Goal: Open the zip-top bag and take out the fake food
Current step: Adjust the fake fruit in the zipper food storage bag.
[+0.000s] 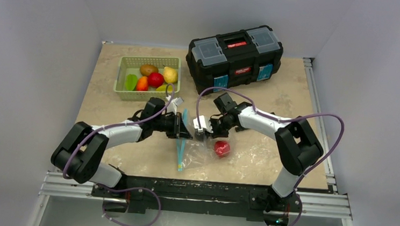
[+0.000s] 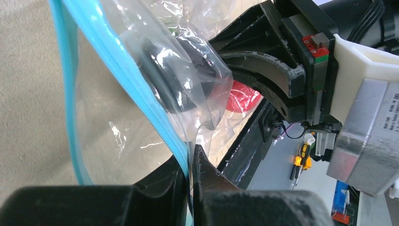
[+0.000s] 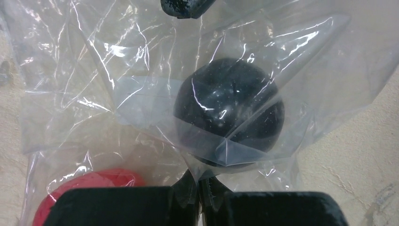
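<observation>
The clear zip-top bag [image 1: 205,155] lies on the table between my arms, its teal zip strip [image 2: 117,61] raised on edge. My left gripper [image 2: 192,162] is shut on that strip. My right gripper [image 3: 203,188] is shut on a fold of the bag's clear film, close beside the left gripper [image 1: 184,129]. A red piece of fake food [image 1: 222,148] sits inside the bag, just below the right gripper [image 1: 202,128]. A dark round object [image 3: 229,113] also shows through the plastic, right ahead of the right fingers; I cannot tell what it is.
A green basket [image 1: 122,82] at the back left holds several pieces of fake food. A black toolbox [image 1: 234,56] stands at the back, right of centre. The table's front rail runs close below the bag.
</observation>
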`<action>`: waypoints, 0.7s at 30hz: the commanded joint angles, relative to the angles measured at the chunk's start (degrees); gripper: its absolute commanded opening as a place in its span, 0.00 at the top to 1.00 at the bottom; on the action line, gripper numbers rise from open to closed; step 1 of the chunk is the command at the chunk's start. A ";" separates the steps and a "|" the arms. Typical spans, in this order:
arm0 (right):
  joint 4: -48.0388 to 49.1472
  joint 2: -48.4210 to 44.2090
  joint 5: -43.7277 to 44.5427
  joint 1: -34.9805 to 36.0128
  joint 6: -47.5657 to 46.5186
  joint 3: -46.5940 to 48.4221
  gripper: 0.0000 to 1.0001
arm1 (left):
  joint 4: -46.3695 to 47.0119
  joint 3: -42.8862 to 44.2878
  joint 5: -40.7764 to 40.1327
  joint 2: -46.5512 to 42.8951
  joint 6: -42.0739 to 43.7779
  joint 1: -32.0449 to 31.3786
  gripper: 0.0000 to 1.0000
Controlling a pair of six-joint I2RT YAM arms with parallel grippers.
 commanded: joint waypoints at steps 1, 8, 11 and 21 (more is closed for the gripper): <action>-2.72 -0.16 -6.44 0.45 -0.15 2.47 1.00 | 0.47 2.22 0.30 0.66 2.12 0.24 0.95; -4.13 -4.09 -5.29 -0.49 -0.92 3.54 0.52 | -0.63 1.64 0.10 0.94 3.22 0.22 0.95; -4.54 -5.87 -5.00 -0.85 -1.73 3.89 0.37 | -0.93 1.83 0.03 0.85 3.44 0.22 0.95; -1.74 -0.17 -0.96 0.70 1.80 6.27 0.22 | -0.46 3.09 1.52 2.17 3.12 0.13 0.95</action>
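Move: The dark fruit in the bag lies about 4 cm to the right hand's left and 1 cm ahead, its middle just under the level of the fingers. The red fruit is roughly 6 cm back and 5 cm to the right of that hand, about as low. The blue zip edge held by the left fingers is some 10 cm left, 1 cm back and 4 cm above the right hand. From the left hand, the dark fruit lies about 6 cm right, 1 cm ahead and 5 cm below. The bag film beside the dark fruit, already pinched between the right fingers, is first tugged about 1 cm back, then let go as those fingers open wide. The right hand lifts about 4 cm above the fruits while opening, easing forward some 2 cm towards the end. The left hand keeps its pinch on the blue zip edge, sinking about 1 cm. ##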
